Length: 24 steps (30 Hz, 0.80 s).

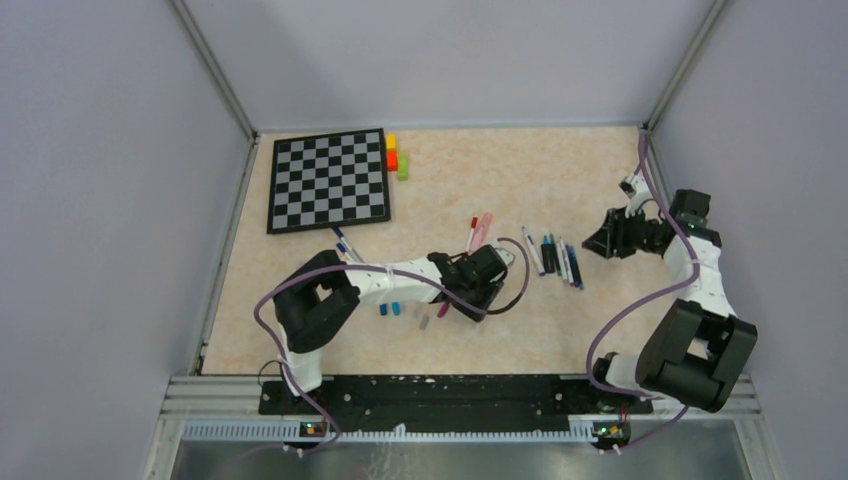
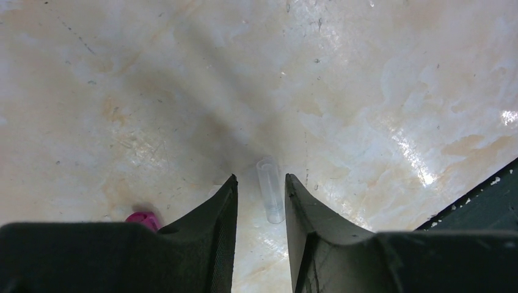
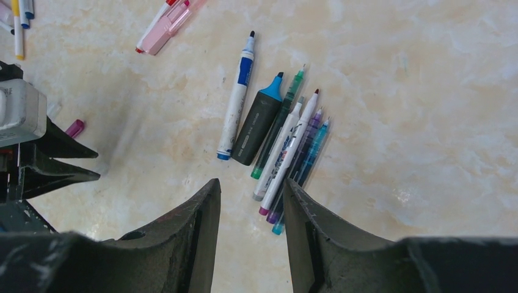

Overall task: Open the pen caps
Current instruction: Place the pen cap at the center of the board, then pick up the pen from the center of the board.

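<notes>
My left gripper [image 2: 261,180] is open and low over the table. A clear pen cap [image 2: 270,190] lies flat between its fingers, touching neither. A magenta cap [image 2: 143,218] rests just outside the left finger. From above, the left gripper [image 1: 468,303] is at mid-table, with small blue caps [image 1: 389,309] to its left. My right gripper [image 3: 251,183] is open and holds nothing. It hovers near the tail ends of a row of pens [image 3: 287,137] with bare tips. In the top view the right gripper [image 1: 598,243] is right of that row [image 1: 558,258].
A pink highlighter [image 3: 168,21] lies beyond the row, and more pens [image 3: 18,18] lie farther off. A chessboard [image 1: 329,180] sits at the back left with yellow, red and green blocks [image 1: 395,155] at its right edge. Walls close in both sides.
</notes>
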### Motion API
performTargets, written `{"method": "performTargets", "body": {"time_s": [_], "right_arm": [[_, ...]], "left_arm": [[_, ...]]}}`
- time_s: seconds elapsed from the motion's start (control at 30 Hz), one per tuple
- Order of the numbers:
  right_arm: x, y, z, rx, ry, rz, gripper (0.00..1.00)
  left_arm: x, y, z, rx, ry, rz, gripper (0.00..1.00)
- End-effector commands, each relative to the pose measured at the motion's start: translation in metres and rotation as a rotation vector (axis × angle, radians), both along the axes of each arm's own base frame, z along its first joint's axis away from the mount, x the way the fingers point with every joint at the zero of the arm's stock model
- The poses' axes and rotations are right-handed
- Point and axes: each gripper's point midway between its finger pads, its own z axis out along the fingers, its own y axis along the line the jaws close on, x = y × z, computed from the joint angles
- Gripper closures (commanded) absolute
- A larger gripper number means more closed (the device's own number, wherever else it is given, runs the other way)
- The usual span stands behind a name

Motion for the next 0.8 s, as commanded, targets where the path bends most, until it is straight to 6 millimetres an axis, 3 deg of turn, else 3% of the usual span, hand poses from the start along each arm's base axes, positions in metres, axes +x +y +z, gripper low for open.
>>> {"method": "performTargets", "body": {"time_s": [0.0,0.2,0.37,0.6,0.77], "right_arm": [[-0.001,0.003,0.014,-0.003,-0.064,0.026,0.59],[-0.003,0.006,0.019,0.001,-0.086,0.033,0.59],[-0.004,0.008,0.022,0.004,-0.104,0.042,0.59],[-0.005,0.010,0.023,0.007,-0.113,0.049,0.59],[-0.005,0.011,0.024,0.008,-0.124,0.055,0.59]], "left_arm": [[0.010,-0.005,0.023,-0.019,-0.059,0.005,0.62],[0.023,-0.007,0.063,-0.110,-0.171,-0.001,0.53],[0.046,0.000,0.095,-0.166,-0.301,0.004,0.48],[0.084,0.025,0.129,-0.291,-0.376,0.081,0.35],[0.109,0.053,0.138,-0.430,-0.327,0.163,0.29]]}}
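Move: The red marker, beside the pink highlighter, lies about 21 cm ahead of the left hand and level with it sideways; the highlighter is some 22 cm ahead and 4 cm to the right. The clear cap already let go sits about 2 cm under these fingertips, 1 cm to the right, and the magenta cap is 3 cm ahead, 7 cm to the left. From the right hand the red marker is roughly 8 cm ahead, 26 cm to the left and 12 cm below. The clear cap is left lying on the table as the left hand's fingers, already apart, spread wider and come up off it, rising about 11 cm. The hand then carries on forward and to the left, towards the red marker's side of the table, some 9 cm forward in all, its fingers tilting out forward and to the right by roughly 25 degrees. ##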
